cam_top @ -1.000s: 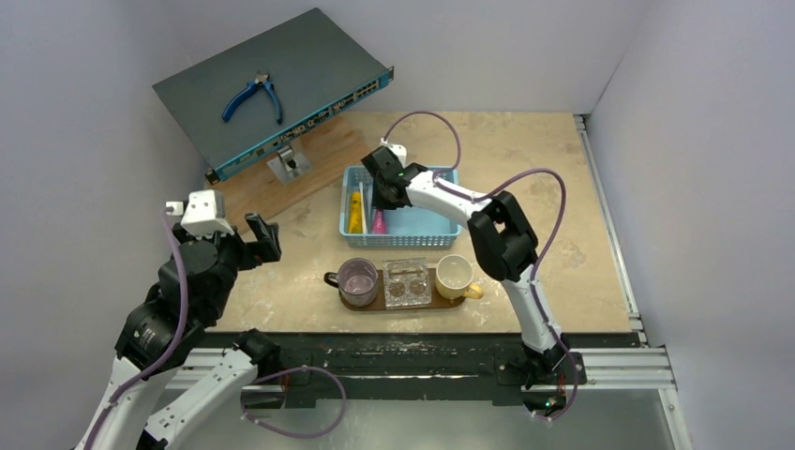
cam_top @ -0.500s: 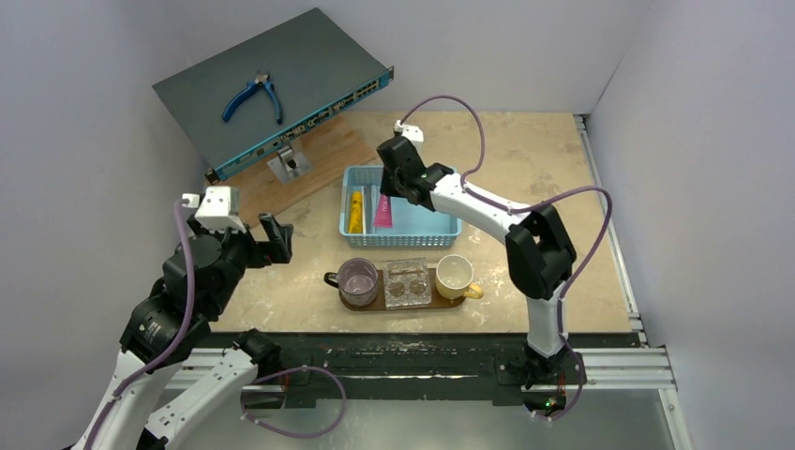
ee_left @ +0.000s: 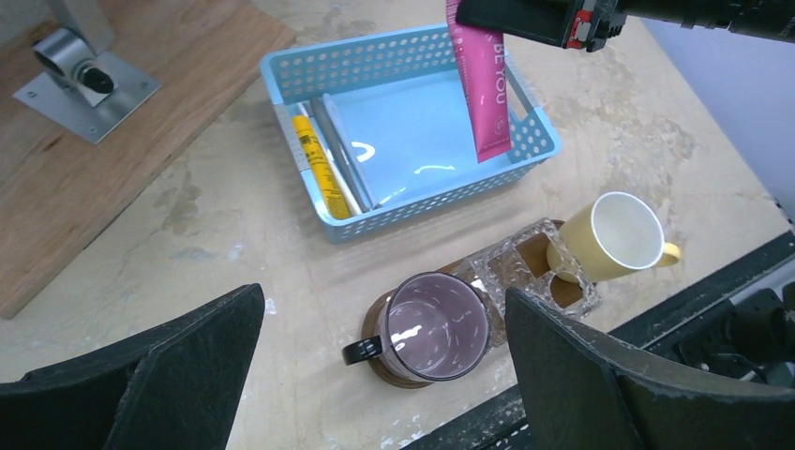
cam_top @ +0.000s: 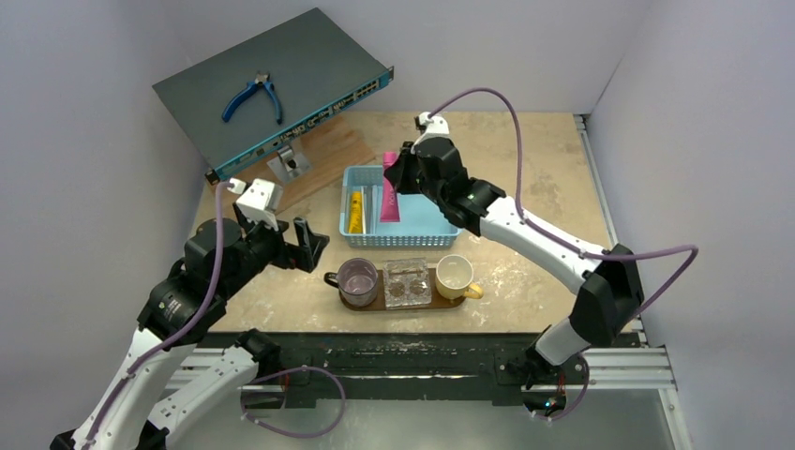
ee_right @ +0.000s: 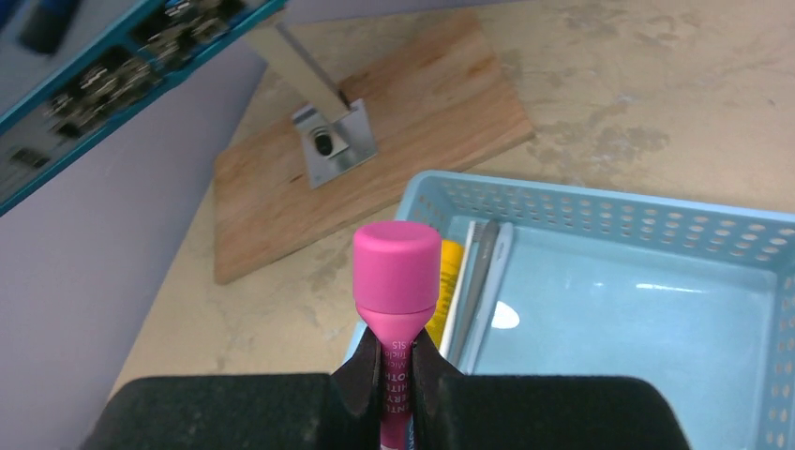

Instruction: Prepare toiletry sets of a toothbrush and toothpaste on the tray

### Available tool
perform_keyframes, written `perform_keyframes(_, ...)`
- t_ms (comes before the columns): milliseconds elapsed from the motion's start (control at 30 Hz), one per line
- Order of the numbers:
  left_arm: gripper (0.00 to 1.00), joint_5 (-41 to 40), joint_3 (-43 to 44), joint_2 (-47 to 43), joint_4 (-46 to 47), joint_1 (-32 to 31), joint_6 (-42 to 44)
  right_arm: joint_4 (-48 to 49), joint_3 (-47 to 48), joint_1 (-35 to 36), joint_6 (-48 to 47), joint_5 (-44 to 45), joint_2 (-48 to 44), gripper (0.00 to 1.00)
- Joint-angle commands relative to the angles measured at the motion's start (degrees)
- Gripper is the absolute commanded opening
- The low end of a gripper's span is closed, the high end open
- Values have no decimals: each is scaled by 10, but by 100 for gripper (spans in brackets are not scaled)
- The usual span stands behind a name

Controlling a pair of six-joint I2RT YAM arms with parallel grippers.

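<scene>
My right gripper (cam_top: 401,174) is shut on the magenta-pink toothpaste (cam_top: 388,200) just below its cap. The tube hangs upright above the blue basket (cam_top: 441,231). In the right wrist view its pink cap (ee_right: 397,267) sticks out past the shut right gripper (ee_right: 397,349). The yellow-orange toothpaste (ee_left: 317,167) and thin grey-white toothbrushes (ee_left: 343,156) lie along the basket's left wall. The dark-brown tray (cam_top: 377,306) sits near the front edge under cups. My left gripper (ee_left: 382,295) is open and empty, hovering left of the basket.
On the tray stand a purple mug (cam_top: 358,279), a clear glass holder (cam_top: 407,281) and a yellow cup (cam_top: 455,274). At the back left are a tilted grey network box (cam_top: 300,66) with blue pliers (cam_top: 253,97) and a wooden board (cam_top: 309,155) with a metal stand.
The right gripper has lifted the pink tube out of the basket and drifted slightly toward the back. The left arm has swung right toward the tray, jaws still wide.
</scene>
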Motion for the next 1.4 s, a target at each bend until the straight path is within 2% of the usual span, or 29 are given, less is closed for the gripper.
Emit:
perform_keyframes(0, 100, 70, -5, 1, 41, 4, 13, 51, -17, 37, -77, -56, -55, 0)
perform_keyframes(467, 100, 175, -8, 14, 60, 4, 3, -17, -73, 155, -262, -86, -173, 0)
perform_keyframes(700, 100, 272, -16, 16, 88, 3, -27, -44, -92, 234, -328, -44, -190, 0)
perform_keyframes(933, 100, 289, 6, 31, 39, 4, -56, -30, -130, 291, -391, -7, -217, 0)
perform_keyframes(1167, 100, 319, 29, 75, -16, 4, -85, -4, -152, 332, -436, -8, -237, 0)
perform_keyframes(1367, 95, 373, 21, 114, -16, 4, -96, -6, -145, 351, -451, -8, -233, 0)
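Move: The pink toothpaste, already held shut in the right hand, lies about 19 cm ahead of the left hand, 16 cm to its right and 6 cm lower. The dark mug is some 6 cm right of the left hand, about level with it and 23 cm below. From the right hand, the left gripper is some 20 cm back, 16 cm left and 4 cm higher; the blue basket is 3 cm ahead, 4 cm right, 21 cm down. The toothpaste, kept pinched in the right fingers, is carried about 25 cm back and slightly left, from over the basket to the open left gripper, rising and dipping on the way; the right wrist swings counter-clockwise by nearly 50 degrees, fingers tipping up. To meet it, the left hand eases right and back about 10 cm, turning clockwise and tipping down late, fingers still wide. ##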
